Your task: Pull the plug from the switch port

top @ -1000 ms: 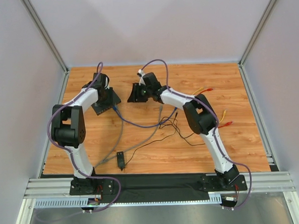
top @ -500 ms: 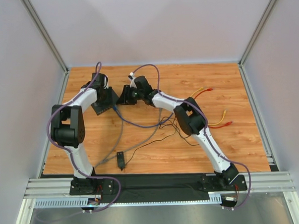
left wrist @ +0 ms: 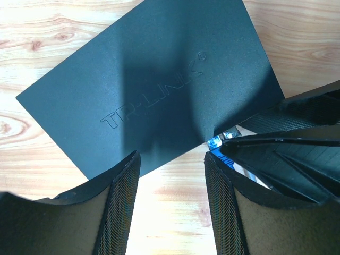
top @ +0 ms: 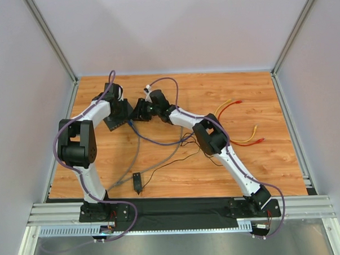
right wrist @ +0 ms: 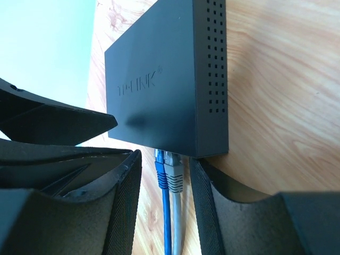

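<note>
The switch (top: pixel 126 116) is a flat black box at the back left of the table; it fills the left wrist view (left wrist: pixel 154 85). A blue plug (right wrist: pixel 161 169) and a grey plug (right wrist: pixel 175 172) sit side by side in ports on the switch's (right wrist: pixel 159 79) near edge. My right gripper (right wrist: pixel 166 167) is open, one finger on each side of the two plugs, with thin gaps showing. My left gripper (left wrist: pixel 171 175) hovers open at the switch's edge, only bare wood between its fingers. The two grippers (top: pixel 117 106) (top: pixel 140 111) stand close together over the switch.
Blue and grey cables (top: pixel 138 146) run from the switch toward the near edge. A small black adapter block (top: pixel 137 182) on a thin black wire lies near the front. Loose orange, yellow and red cables (top: pixel 245 140) lie at the right. Enclosure walls surround the table.
My right arm has swung left across the table, bringing its gripper up to the switch's port edge. The left arm and the switch have not moved.
</note>
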You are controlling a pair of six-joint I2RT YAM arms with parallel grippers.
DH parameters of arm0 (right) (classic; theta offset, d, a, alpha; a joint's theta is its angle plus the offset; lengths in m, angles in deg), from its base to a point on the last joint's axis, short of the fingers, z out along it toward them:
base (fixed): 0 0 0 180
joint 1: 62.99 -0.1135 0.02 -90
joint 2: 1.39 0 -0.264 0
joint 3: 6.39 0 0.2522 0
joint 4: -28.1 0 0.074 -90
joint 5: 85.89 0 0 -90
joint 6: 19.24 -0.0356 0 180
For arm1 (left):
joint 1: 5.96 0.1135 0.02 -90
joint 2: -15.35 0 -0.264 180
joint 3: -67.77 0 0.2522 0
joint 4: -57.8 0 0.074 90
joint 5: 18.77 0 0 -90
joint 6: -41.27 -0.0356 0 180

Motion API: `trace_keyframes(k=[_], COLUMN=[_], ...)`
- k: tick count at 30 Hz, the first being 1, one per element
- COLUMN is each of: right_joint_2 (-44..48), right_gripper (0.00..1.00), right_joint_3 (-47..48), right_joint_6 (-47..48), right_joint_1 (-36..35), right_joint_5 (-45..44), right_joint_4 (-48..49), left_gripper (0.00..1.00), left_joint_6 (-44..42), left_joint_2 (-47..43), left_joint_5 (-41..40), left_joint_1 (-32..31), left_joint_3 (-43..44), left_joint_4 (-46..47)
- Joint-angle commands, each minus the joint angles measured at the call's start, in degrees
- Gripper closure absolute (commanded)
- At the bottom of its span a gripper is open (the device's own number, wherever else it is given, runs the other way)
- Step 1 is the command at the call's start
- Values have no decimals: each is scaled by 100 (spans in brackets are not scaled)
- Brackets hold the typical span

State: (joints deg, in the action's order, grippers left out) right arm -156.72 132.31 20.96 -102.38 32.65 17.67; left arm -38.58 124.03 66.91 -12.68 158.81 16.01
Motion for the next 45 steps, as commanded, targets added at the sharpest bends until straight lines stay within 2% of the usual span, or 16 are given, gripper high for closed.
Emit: trace_keyframes(k=[1, 11, 17, 20, 30, 34, 40, 45], right_joint_2=[2, -50, -209, -121, -182, -209, -244, -288], right_gripper=[57, 59, 70, 70, 72, 79, 84, 92], right_joint_3=[-163, -392, -303, -523, -708, -743, -779, -638], right_joint_6=[-135, -732, -908, -909, -1119, -1268, -1383, -1313], right_joint_1=[-51, 20, 20, 20, 55, 64, 116, 125], right_joint_5=[-111, -67, 29, 100, 100, 56, 91, 108], right_joint_4=[167, 721, 887, 1195, 1363, 1336, 1381, 1205], left_gripper=[40, 40, 40, 40, 40, 40, 41, 41], left_joint_6=[48, 66, 75, 83, 83, 83, 83, 66], left_joint_2=[-57, -146, -102, -119, -119, -102, -49, 4], left_joint_5=[54, 89, 124, 142, 203, 230, 230, -51], left_joint_1=[30, 74, 83, 83, 83, 83, 75, 13], left_joint_3=[95, 16, 24, 24, 7, 16, 60, 138], left_joint_4=[52, 105, 114, 114, 140, 149, 122, 61])
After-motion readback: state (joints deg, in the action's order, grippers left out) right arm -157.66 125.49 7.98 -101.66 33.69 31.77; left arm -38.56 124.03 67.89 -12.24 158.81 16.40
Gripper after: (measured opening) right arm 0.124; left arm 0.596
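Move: The grey plug sits almost at the right hand's fingertips, about 1 cm farther to the left and 1 cm lower, level fore and aft. The blue plug is right beside it, some 2 cm left and 1 cm back of the hand, and the switch's middle is about 7 cm left, 4 cm ahead and 1 cm down. From the left hand the grey plug lies roughly 4 cm right, 1 cm ahead and 3 cm below. Keep the right gripper at the port, sinking it barely 1 cm as you bring its left-pointing fingers nearer level by some 10 degrees and roll the hand's forward side slightly down. Close the fingers in steps from nearly half open to almost shut, clearing the blue plug and pinching the grey plug between the tips just outside the switch. ##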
